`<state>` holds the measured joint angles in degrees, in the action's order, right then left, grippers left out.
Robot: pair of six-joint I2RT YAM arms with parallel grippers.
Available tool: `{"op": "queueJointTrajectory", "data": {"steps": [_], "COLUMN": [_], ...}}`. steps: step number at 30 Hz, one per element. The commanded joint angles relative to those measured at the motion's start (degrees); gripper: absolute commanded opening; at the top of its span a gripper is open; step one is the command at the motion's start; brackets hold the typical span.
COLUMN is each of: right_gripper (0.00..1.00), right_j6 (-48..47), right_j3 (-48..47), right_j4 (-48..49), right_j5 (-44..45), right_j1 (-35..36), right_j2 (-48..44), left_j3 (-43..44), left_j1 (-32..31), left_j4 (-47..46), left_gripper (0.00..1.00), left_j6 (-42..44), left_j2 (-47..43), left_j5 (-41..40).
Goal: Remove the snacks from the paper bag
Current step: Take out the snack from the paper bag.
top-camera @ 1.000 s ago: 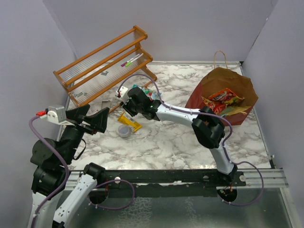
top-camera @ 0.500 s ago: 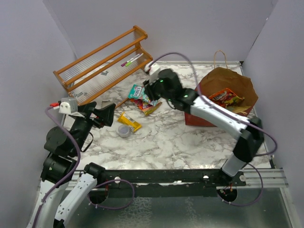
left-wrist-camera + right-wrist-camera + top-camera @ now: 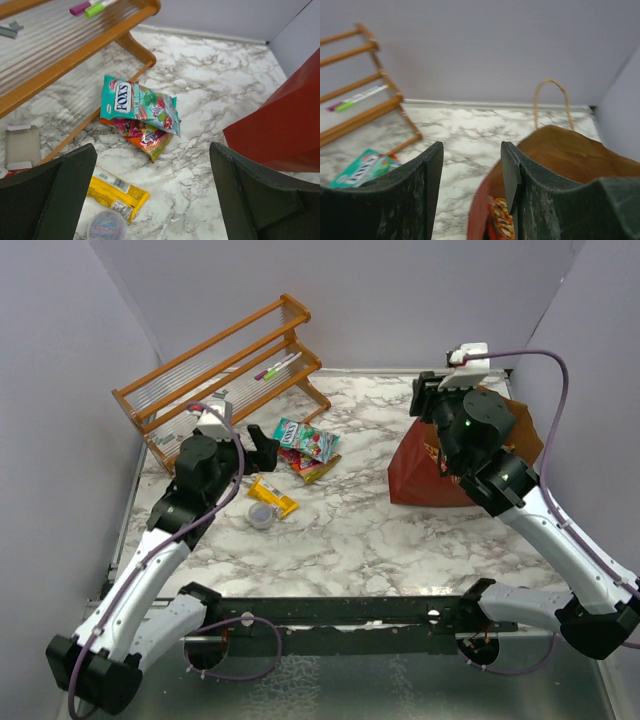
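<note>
The paper bag (image 3: pixel 415 472), dark red outside and brown inside, stands at the right with its mouth (image 3: pixel 565 155) open. A red-orange snack (image 3: pixel 499 220) shows inside it. My right gripper (image 3: pixel 470 192) hovers open and empty at the bag's left rim. Three snacks lie on the table: a teal Fox's packet (image 3: pixel 136 101) on top of an orange-red packet (image 3: pixel 142 136), and a yellow packet (image 3: pixel 117 193). Above the marble, just short of them, my left gripper (image 3: pixel 155 200) is open wide and holds nothing.
A slatted wooden rack (image 3: pixel 215 375) stands at the back left with markers (image 3: pixel 92 6) on its shelf. A small clear cup (image 3: pixel 262 516) sits beside the yellow packet. The bag's twisted handle (image 3: pixel 550 100) rises at the back. Walls close in on three sides.
My right arm has swung from the packets near the rack over to the paper bag, its jaws widening. My left arm has reached forward toward the packets.
</note>
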<state>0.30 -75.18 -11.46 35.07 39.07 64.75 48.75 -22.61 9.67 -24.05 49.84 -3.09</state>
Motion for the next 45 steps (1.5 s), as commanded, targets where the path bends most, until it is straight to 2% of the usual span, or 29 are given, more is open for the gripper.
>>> {"op": "queueJointTrajectory", "data": {"steps": [1, 4, 5, 9, 14, 16, 19, 21, 24, 28, 34, 38, 41, 45], "right_gripper": [0.50, 0.50, 0.50, 0.51, 0.55, 0.60, 0.72, 0.75, 0.85, 0.93, 0.95, 0.97, 0.97, 0.95], "right_j6": [4.0, 8.7, 11.6, 20.5, 33.6, 39.0, 44.7, 47.0, 48.2, 52.7, 48.1, 50.2, 53.3, 58.8], "right_j3": [-2.3, -8.8, -12.1, -18.7, -18.6, -16.1, -10.7, -7.3, -4.4, -5.0, 0.7, 1.5, -0.7, -5.1], "right_j4": [-9.5, -18.7, -24.4, -35.8, -46.7, -49.2, -49.7, -48.2, -44.7, -43.4, -30.0, -26.6, -28.0, -34.8], "right_j5": [7.3, 2.0, 1.3, -0.8, -3.6, -6.0, -10.9, -12.7, -13.2, -13.1, -18.3, -16.1, -13.6, -8.1], "right_j1": [-6.8, -11.1, -12.3, -16.2, -21.3, -25.1, -31.8, -35.2, -37.6, -39.1, -39.2, -39.2, -39.2, -39.2], "right_j2": [5.6, 11.1, 13.5, 19.8, 21.6, 20.5, 18.7, 17.9, 18.1, 19.6, 14.7, 15.1, 18.0, 24.2], "left_j3": [4.3, 7.4, 8.5, 12.1, 16.8, 19.7, 25.0, 26.7, 26.9, 27.6, 28.1, 28.6, 30.4, 31.1], "left_j1": [-0.1, -0.1, -0.1, -0.1, -0.1, -0.1, -0.1, -0.1, -0.1, -0.1, -0.1, -0.1, -0.1, -0.1], "left_j4": [-2.4, -0.1, 0.4, 4.1, 6.2, 6.8, 8.5, 8.4, 6.2, 6.1, 6.5, 6.6, 6.6, 6.7], "left_gripper": [0.99, 0.99, 0.99, 0.99, 0.99, 0.99, 0.99, 0.99, 0.99, 0.99, 0.99, 0.99, 0.98, 0.98], "left_j6": [-2.3, -3.7, -3.3, -2.0, 1.8, 4.0, 7.1, 8.2, 9.0, 10.4, 12.3, 13.6, 14.6, 15.9], "left_j2": [8.3, 14.6, 16.3, 21.0, 22.9, 24.6, 28.0, 29.6, 30.6, 30.8, 31.4, 31.8, 32.1, 32.6], "left_j5": [-2.7, -2.4, -1.8, -2.3, -5.1, -5.8, -6.7, -7.9, -8.3, -5.1, -4.3, -4.8, -5.0, -4.9]}}
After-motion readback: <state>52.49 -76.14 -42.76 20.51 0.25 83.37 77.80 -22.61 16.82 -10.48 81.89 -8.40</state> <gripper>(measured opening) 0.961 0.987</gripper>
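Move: The orange snack in the paper bag lies about 8 cm ahead of the right hand, 15 cm to its right and 30 cm below. The bag's left wall is some 8 cm ahead, straight in line, 25 cm lower; the bag's handle is about 18 cm ahead, 10 cm right and 8 cm below. From the left hand, that snack is roughly 50 cm right, 12 cm ahead and 18 cm down. Right hand drops some 20 cm and rightward into the bag's mouth, tipping down, opening; left hand goes forward. ##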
